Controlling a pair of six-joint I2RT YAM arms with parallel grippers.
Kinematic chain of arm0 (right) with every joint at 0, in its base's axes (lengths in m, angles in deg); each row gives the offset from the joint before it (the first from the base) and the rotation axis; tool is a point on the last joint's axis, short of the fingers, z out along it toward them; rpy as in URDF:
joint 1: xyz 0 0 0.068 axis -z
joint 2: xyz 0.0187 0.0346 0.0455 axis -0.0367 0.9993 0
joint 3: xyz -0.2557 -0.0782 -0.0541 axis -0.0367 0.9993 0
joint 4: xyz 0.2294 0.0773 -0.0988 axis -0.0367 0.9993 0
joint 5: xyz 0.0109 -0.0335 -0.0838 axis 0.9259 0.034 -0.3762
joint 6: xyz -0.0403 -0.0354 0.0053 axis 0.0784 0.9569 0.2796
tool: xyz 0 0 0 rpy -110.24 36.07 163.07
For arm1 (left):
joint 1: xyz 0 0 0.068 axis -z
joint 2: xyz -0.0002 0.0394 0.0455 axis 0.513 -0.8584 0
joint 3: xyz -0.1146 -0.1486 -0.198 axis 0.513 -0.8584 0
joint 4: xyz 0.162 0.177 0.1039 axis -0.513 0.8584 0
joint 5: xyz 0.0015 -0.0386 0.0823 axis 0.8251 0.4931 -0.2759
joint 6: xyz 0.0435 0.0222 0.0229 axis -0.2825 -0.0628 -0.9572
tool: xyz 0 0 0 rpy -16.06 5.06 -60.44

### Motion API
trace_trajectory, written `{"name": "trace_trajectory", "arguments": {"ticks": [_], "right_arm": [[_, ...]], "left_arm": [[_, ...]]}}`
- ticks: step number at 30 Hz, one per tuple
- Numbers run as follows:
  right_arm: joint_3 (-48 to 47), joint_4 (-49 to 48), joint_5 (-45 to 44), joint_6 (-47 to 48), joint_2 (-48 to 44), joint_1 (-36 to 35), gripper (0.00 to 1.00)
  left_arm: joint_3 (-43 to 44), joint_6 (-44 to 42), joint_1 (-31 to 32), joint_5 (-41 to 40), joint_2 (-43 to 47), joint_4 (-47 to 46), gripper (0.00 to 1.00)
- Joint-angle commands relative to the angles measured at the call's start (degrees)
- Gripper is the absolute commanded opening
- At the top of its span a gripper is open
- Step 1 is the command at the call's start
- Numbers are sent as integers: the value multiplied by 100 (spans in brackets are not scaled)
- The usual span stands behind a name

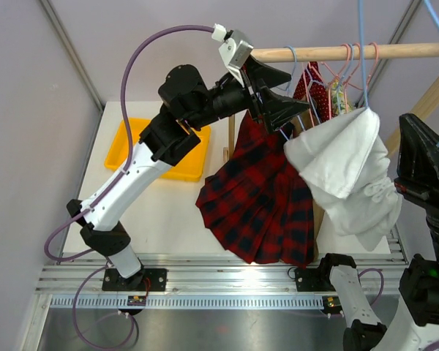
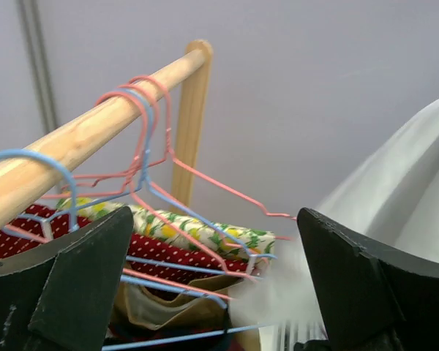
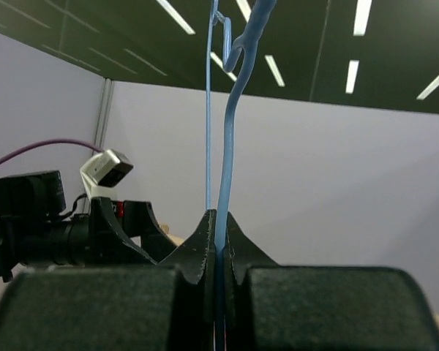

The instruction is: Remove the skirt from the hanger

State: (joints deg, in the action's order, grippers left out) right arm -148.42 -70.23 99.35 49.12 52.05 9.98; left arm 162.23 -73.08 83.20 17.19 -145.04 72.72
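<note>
The red and dark plaid skirt (image 1: 260, 197) hangs below the wooden rod (image 1: 351, 53); its top edge is hidden behind my left gripper (image 1: 278, 91). A pale-blue hanger (image 1: 291, 57) hooks over the rod just above it. My left gripper is wide open at the rod, with hanger wires and folded garments showing between its fingers (image 2: 80, 285) in the left wrist view (image 2: 212, 278). My right gripper (image 1: 428, 157) is shut on the wire of another pale-blue hanger (image 3: 227, 146), held up at the right. A white garment (image 1: 347, 172) hangs from that hanger and overlaps the skirt's right edge.
Pink hangers (image 1: 347, 58), a red dotted garment (image 1: 314, 84) and a lemon-print garment (image 2: 175, 234) crowd the rod. A wooden post (image 1: 424, 102) holds the rod's right end. A yellow tray (image 1: 157, 150) lies on the table at left. Walls close in on both sides.
</note>
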Motion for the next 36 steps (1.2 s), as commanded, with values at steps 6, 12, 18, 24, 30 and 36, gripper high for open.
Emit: {"name": "trace_trajectory", "arguments": {"ticks": [6, 12, 18, 24, 30, 36], "right_arm": [[343, -46, 279, -528, 187, -23, 0], [581, -135, 253, -590, 135, -23, 0], [704, -161, 244, -590, 82, -23, 0], [783, -126, 217, -572, 12, -23, 0], [871, -170, 200, -598, 3, -23, 0], [889, -161, 165, -590, -15, -32, 0]], "left_arm": [[-221, 98, 557, 1071, 381, -324, 99], [-247, -51, 874, 1213, 310, 1, 99], [-300, -86, 998, 1108, 65, -95, 99], [-239, 132, 1033, 1125, -278, -288, 99], [-54, 116, 1173, 1091, -586, -183, 99], [-168, 28, 1244, 529, -551, -25, 0]]}}
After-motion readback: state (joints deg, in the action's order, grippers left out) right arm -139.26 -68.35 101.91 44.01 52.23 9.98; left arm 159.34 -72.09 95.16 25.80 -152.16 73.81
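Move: From the open left gripper, the middle of the white skirt hanging from the blue hanger is about 13 cm to the right, 10 cm back towards the robot and 15 cm below. The bunched hangers on the rod are some 9 cm ahead of that gripper, 12 cm right and level; the plaid skirt hangs 6 cm left, 2 cm back and 25 cm below. From the right gripper, holding the hanger, the white skirt is roughly 18 cm left, 6 cm ahead and 20 cm below. Draw the open left gripper back about 10 cm, away from the rod, turning it some 20 degrees clockwise, then sink and reach right to the white skirt and close the fingers on its upper left part. Meanwhile ease the right gripper about 6 cm forward and 5 cm down, tipping it forward a little, and keep hold of the blue hanger. ##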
